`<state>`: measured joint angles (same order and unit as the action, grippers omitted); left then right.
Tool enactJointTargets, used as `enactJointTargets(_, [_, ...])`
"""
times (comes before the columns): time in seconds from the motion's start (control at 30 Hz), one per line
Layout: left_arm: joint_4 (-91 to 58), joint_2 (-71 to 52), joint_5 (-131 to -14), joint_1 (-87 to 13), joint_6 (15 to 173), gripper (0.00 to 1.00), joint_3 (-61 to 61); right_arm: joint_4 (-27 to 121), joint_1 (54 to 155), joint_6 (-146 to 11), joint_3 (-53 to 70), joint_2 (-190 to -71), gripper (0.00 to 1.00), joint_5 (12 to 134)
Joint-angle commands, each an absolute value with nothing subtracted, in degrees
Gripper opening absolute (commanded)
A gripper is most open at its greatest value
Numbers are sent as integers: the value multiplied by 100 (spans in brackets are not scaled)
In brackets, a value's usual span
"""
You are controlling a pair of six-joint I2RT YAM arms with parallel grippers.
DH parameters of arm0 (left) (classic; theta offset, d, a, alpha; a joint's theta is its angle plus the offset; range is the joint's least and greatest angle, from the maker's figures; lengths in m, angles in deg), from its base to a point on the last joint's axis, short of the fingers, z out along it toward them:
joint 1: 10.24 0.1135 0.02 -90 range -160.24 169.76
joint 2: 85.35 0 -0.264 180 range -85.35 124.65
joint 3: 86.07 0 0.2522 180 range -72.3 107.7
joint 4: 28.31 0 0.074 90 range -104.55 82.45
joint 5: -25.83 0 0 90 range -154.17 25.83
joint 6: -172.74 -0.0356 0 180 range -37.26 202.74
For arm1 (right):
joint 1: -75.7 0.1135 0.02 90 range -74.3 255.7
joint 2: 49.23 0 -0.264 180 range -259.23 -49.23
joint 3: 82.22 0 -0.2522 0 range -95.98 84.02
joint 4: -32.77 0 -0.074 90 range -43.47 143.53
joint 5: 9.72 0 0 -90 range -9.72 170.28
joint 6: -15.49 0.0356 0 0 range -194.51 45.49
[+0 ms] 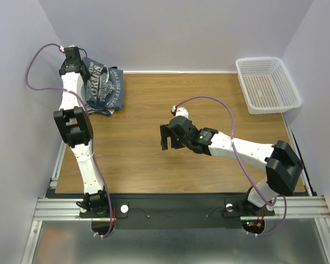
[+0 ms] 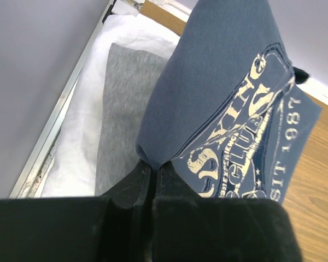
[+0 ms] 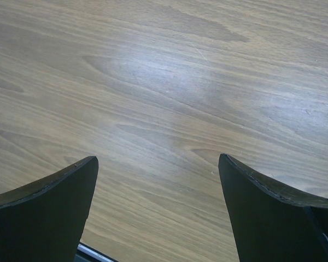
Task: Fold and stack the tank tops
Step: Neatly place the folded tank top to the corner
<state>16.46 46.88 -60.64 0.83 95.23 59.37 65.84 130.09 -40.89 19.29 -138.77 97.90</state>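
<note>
The slate-blue tank top [image 1: 105, 88] with pale printed lettering lies bunched at the table's far left corner. In the left wrist view this slate-blue tank top [image 2: 229, 82] drapes over a light grey tank top [image 2: 126, 109] and a white one [image 2: 82, 131] underneath. My left gripper [image 2: 152, 169] is shut on a fold at the blue top's edge; from above, the left gripper [image 1: 76, 61] sits at the pile's left side. My right gripper [image 1: 168, 137] hovers over the middle of the table. In its own view the right gripper [image 3: 157, 158] is open, with only bare wood between the fingers.
A white perforated plastic basket [image 1: 267, 82] stands at the far right corner. The wooden table [image 1: 154, 99] is walled by grey panels at the back and on both sides. A metal rail [image 2: 60, 120] runs along the left edge beside the pile.
</note>
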Motion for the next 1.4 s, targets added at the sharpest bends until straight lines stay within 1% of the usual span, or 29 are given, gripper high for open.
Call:
enactJointTargets(0.0, [1165, 4675, -6048, 216, 9715, 25, 5717, 6543, 12984, -4147, 1758, -13897, 97, 9917])
enactJointTargets(0.1, [1025, 4544, -5890, 216, 9776, 41, 5602, 6543, 12984, -4155, 1758, -13888, 97, 9909])
enactJointTargets(0.13, [1007, 4517, -5637, 224, 9838, 47, 5602, 6543, 12984, -4164, 1749, -13888, 97, 9926])
enactJointTargets(0.17, [1015, 4482, -5478, 216, 9882, 48, 5628, 6543, 12984, -4164, 1740, -13888, 97, 9926])
enactJointTargets(0.2, [1093, 4456, -5181, 216, 9960, 52, 5741, 6552, 12984, -4182, 1723, -13888, 97, 9926])
enactJointTargets(0.27, [1121, 4334, -5055, 216, 9987, 58, 5838, 6543, 12975, -4191, 1714, -13879, 98, 9935])
enactJointTargets(0.3, [1112, 4272, -5055, 207, 10005, 58, 5830, 6543, 12984, -4199, 1705, -13871, 98, 9952])
enactJointTargets(0.37, [1086, 4123, -5046, 137, 10031, 64, 5787, 6543, 12984, -4226, 1679, -13827, 99, 10005])
enactJointTargets(0.4, [1042, 3939, -5054, 102, 10023, 77, 5708, 6552, 12975, -4252, 1661, -13801, 100, 10049])
enactJointTargets(0.57, [1068, 3183, -5011, -214, 10163, 78, 5199, 6569, 12879, -4384, 1477, -13590, 100, 10084])
enactJointTargets(0.67, [945, 2375, -5002, -688, 10251, 78, 4418, 6596, 12809, -4428, 1442, -13353, 100, 9979])
enactJointTargets(0.7, [858, 1938, -4976, -985, 10303, 78, 3954, 6604, 12791, -4419, 1433, -13283, 100, 9953])
enactJointTargets(0.77, [735, 1487, -4984, -1374, 10356, 78, 3425, 6631, 12747, -4384, 1468, -13133, 100, 9970])
enactJointTargets(0.8, [603, 998, -5019, -1514, 10444, 78, 2848, 6639, 12729, -4358, 1503, -12932, 100, 9996])
enactJointTargets(0.87, [375, 494, -5195, -1980, 10584, 78, 2203, 6657, 12729, -4331, 1582, -12694, 100, 10093])
enactJointTargets(0.9, [173, 240, -5213, -2156, 10637, 78, 1591, 6692, 12729, -4323, 1686, -12589, 100, 10119])
enactJointTargets(0.93, [58, -276, -5439, -2453, 10612, 78, 1307, 6710, 12729, -4305, 1748, -12326, 100, 10241])
enactJointTargets(1.0, [-118, -745, -5468, -2876, 10533, 78, 588, 6797, 12729, -4261, 1906, -12053, 100, 10391])
enactJointTargets(1.07, [-241, -1422, -5590, -3315, 10322, 78, 163, 6885, 12720, -4174, 2170, -11631, 100, 10629])
enactJointTargets(1.13, [-329, -2009, -5434, -4009, 10339, 78, -452, 7000, 12720, -4051, 2485, -11332, 100, 10821])
enactJointTargets(1.2, [-452, -2441, -5328, -4579, 10548, 78, -1022, 7070, 12720, -3928, 2680, -10929, 100, 10901])
enactJointTargets(1.3, [-767, -2742, -5134, -5082, 10717, 78, -1620, 7105, 12720, -3822, 3005, -10524, 100, 11086])
enactJointTargets(1.37, [-874, -2874, -5029, -5435, 10708, 78, -1781, 7123, 12712, -3725, 3155, -10338, 100, 11165])
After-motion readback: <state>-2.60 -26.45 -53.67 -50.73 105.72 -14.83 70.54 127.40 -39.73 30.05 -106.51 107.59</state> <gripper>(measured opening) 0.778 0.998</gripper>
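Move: My left hand still pinches the left edge of the folded blue tank top, whose middle hangs some 8 cm to the right, 3 cm back and 8 cm lower. The corner stack it goes onto has its middle about 5 cm back, 6 cm to the right and 13 cm below. The table's far left corner is roughly 5 cm ahead and 7 cm left. From my idle right hand the stack lies about 30 cm ahead, 35 cm left, a little below. I dip my left hand about 3 cm and ease it slightly left over the stack as its fingers open wide and let go of the blue tank top's edge. Then I lift it clear and sweep it back and right to mid-table, some 35 cm each way, sinking a little at the end and turning about 40 degrees clockwise. My open right hand rises and draws right about 10 cm. ##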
